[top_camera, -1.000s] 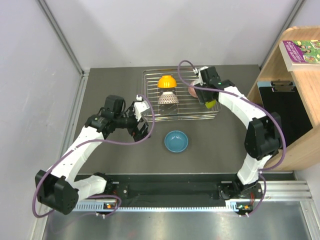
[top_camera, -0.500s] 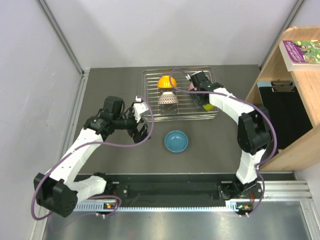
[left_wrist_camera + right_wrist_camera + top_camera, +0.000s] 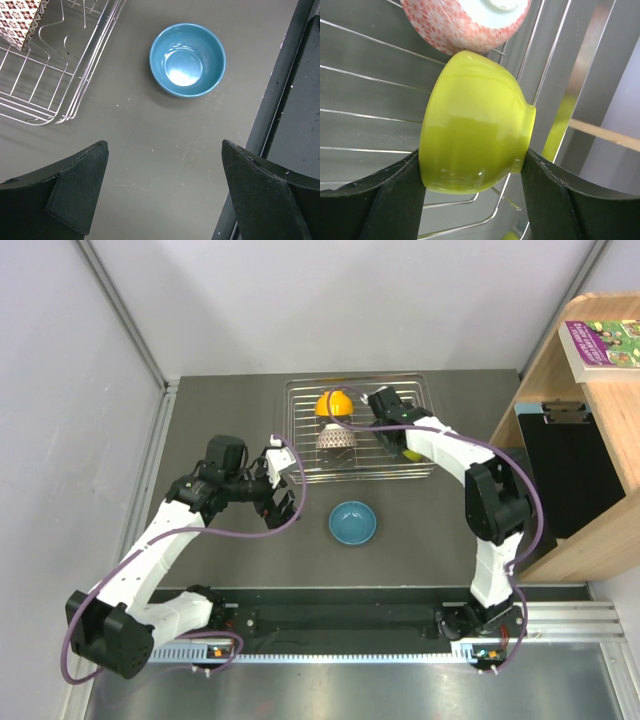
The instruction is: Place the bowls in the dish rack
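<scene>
My right gripper [image 3: 472, 156] is shut on the lime green bowl [image 3: 475, 140], held on its side low over the dish rack [image 3: 365, 120]. The bowl lies next to the pink patterned bowl [image 3: 465, 22]. From above, only a green sliver of the lime bowl [image 3: 412, 454] shows under the right arm, at the right end of the rack [image 3: 300, 430]. The orange bowl [image 3: 333, 402] and the mosaic bowl [image 3: 336, 439] stand in the rack. The blue bowl [image 3: 352, 522] sits upright on the table in front of the rack. My left gripper [image 3: 276, 487] hangs open and empty left of the blue bowl [image 3: 187, 59].
A wooden shelf [image 3: 590, 390] with a book [image 3: 605, 340] and a black panel [image 3: 570, 465] stands at the right. A black rail [image 3: 350, 620] runs along the near edge, also seen as the rail [image 3: 295, 100] beside the blue bowl. Grey walls close the back and left.
The right wrist has turned and sunk lower over the rack, carrying the lime green bowl with it. The left arm has barely shifted and stays open.
</scene>
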You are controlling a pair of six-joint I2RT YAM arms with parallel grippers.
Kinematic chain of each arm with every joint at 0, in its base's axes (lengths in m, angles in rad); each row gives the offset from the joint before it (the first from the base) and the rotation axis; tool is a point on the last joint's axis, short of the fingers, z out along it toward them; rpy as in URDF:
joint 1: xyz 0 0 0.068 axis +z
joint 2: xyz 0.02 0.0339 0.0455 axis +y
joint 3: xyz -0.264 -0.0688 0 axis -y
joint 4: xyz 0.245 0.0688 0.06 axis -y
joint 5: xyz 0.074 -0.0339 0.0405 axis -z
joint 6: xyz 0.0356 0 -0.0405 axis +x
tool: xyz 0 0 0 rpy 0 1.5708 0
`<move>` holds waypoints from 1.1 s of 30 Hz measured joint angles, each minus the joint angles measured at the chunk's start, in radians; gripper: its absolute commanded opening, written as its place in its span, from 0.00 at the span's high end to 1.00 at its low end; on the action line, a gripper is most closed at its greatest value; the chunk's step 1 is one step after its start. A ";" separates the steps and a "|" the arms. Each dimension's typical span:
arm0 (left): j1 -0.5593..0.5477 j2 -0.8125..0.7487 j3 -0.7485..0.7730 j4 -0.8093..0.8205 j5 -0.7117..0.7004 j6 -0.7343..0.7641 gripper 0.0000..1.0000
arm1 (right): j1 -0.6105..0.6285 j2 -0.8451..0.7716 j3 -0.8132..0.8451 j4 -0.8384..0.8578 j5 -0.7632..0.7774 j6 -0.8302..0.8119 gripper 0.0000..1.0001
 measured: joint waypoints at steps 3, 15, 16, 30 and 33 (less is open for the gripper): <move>0.000 -0.002 -0.002 0.000 0.001 0.000 0.01 | 0.011 0.012 0.012 -0.004 0.010 -0.007 0.49; 0.000 -0.002 -0.004 0.000 0.007 0.001 0.01 | 0.027 0.043 0.025 -0.016 0.002 -0.017 0.18; 0.000 -0.002 -0.004 0.000 0.007 0.001 0.01 | 0.032 0.045 0.025 -0.017 0.006 -0.022 0.18; 0.000 -0.013 -0.006 0.000 0.014 0.009 0.01 | 0.039 0.047 0.023 -0.032 -0.042 -0.024 0.00; 0.000 -0.013 -0.006 0.000 0.014 0.011 0.01 | 0.039 0.047 0.023 -0.046 -0.062 -0.025 0.00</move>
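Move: The green bowl is already in the right hand's fingers, over the near right corner of the dish rack, its middle about 2 cm ahead, 1 cm right and 3 cm below. From this hand the pink bowl sits some 10 cm ahead and 4 cm left, and the patterned bowl about 5 cm ahead and 19 cm left, both roughly 5 cm lower. From the left hand, the green bowl is about 20 cm ahead, 32 cm right and 10 cm lower. Still gripping the green bowl by its sides in the near right part of the rack, the right hand first eases it about 1 cm to the left, with hardly any change in height. Then the fingers spread from their grip to fully open and let go of the bowl while the hand keeps drifting left and sinks, about 2 cm each, drawing slightly back near the end and tilting some 5 degrees, so the open fingers stay astride the bowl. ##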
